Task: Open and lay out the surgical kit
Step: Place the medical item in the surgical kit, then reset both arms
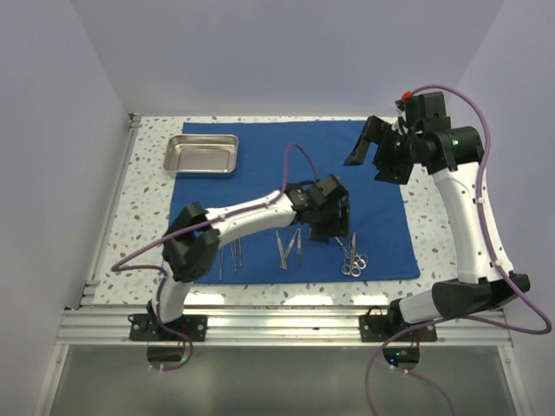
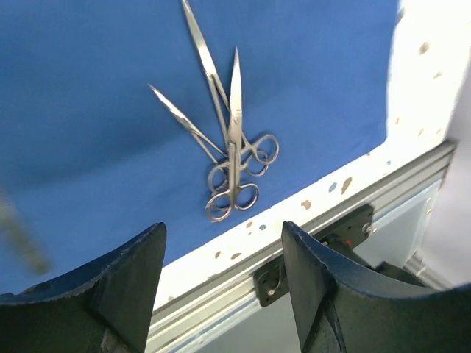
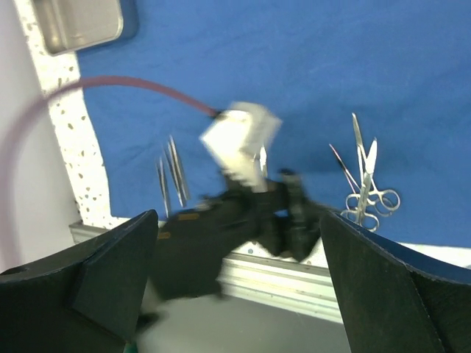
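Observation:
The royal-blue cloth [image 1: 286, 173] of the surgical kit lies spread flat on the table. The shiny steel tray [image 1: 202, 154] rests on its far left corner. Thin tweezers [image 1: 289, 247] and similar tools lie in small groups along the near edge, and scissors [image 1: 353, 260] lie overlapped at the near right. My left gripper [image 1: 334, 221] hovers just above the cloth beside the scissors [image 2: 234, 158]. This left gripper [image 2: 224, 243] is open and holds nothing. My right gripper [image 1: 371, 156] hangs raised over the cloth's far right corner. The right gripper [image 3: 237, 217] is also open and empty.
The speckled white tabletop [image 1: 434, 217] frames the cloth. An aluminium rail [image 1: 286, 316] runs along the near edge. White walls close in on the left, back and right. The left arm [image 3: 243, 213] shows blurred below the right wrist camera.

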You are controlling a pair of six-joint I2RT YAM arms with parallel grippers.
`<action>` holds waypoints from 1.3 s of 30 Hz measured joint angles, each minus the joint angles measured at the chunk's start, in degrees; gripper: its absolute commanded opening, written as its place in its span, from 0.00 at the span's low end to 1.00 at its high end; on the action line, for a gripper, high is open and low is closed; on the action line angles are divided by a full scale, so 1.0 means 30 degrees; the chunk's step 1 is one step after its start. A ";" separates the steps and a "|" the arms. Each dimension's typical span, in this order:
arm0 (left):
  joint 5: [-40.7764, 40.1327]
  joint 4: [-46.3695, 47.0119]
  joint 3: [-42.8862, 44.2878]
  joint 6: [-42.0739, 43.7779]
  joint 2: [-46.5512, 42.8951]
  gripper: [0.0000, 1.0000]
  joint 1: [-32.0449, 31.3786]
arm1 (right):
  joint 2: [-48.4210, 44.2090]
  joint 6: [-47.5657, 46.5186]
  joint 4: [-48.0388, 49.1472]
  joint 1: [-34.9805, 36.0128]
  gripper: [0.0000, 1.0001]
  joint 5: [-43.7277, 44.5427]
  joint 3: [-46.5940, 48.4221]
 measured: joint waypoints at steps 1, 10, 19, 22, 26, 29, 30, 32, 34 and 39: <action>-0.0386 -0.0481 -0.0109 0.0393 -0.0911 0.69 0.0401 | 0.0000 -0.0131 0.0051 0.0000 0.96 -0.0189 0.0219; -0.7213 -0.2164 0.0889 0.7453 -1.1504 0.81 0.3614 | -0.2368 -0.0758 0.3300 -0.0022 0.99 0.0299 -0.0255; -1.3238 -0.3490 -0.1661 1.1242 -1.9773 0.90 0.3446 | -1.0783 -0.1348 0.7096 -0.0036 0.99 0.1887 -0.8459; -1.3843 -0.4102 -0.2251 1.1249 -2.0130 0.90 0.3446 | -1.1664 -0.1639 0.7322 -0.0036 0.99 0.2463 -0.8896; -1.3937 -0.5166 -0.2805 1.1183 -1.9606 0.90 0.3446 | -1.1642 -0.1880 0.7504 -0.0036 0.99 0.2863 -0.8896; -1.3923 -0.6397 -0.3075 1.0761 -1.9067 0.91 0.3446 | -1.1519 -0.1982 0.7359 -0.0036 0.99 0.2878 -0.8896; -1.3894 -0.6878 -0.3104 1.0506 -1.8965 0.91 0.3446 | -1.1519 -0.1996 0.7242 -0.0036 0.99 0.2856 -0.8896; -1.3806 -0.7708 -0.3213 1.0047 -1.8884 0.91 0.3446 | -1.1540 -0.2033 0.6951 -0.0036 0.99 0.2827 -0.8954; -1.3719 -0.8342 -0.3468 0.9617 -1.8921 0.91 0.3446 | -1.1621 -0.2047 0.6703 -0.0036 0.99 0.2827 -0.9209; -1.3537 -0.9092 -0.4539 0.8816 -1.9220 0.91 0.3446 | -1.2152 -0.2135 0.6018 -0.0036 0.99 0.2834 -0.9865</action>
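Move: The scissors pile I have just laid down lies about 5 cm back, 6 cm to the right and some 6 cm below my empty left hand. At that same level, the scalpels lie about 13 cm left of the hand and 4 cm back, the tweezers about 31 cm left and 5 cm back, and the empty tray roughly 44 cm left and 32 cm ahead. From my right hand, the pile is some 13 cm back, 1 cm right and 28 cm below. My left hand, already clear of the scissors, swings up and away to the left, about 33 cm across and over the scalpels, bowing forward and back on the way. It peaks near 34 cm up, then sinks to about 22 cm, roughly above the tweezers. Its wrist tips up and the fingers open wider. My empty right hand rises briefly and sinks again, draws back some 8 cm and drifts right, fingers tipping up some 30 degrees. ##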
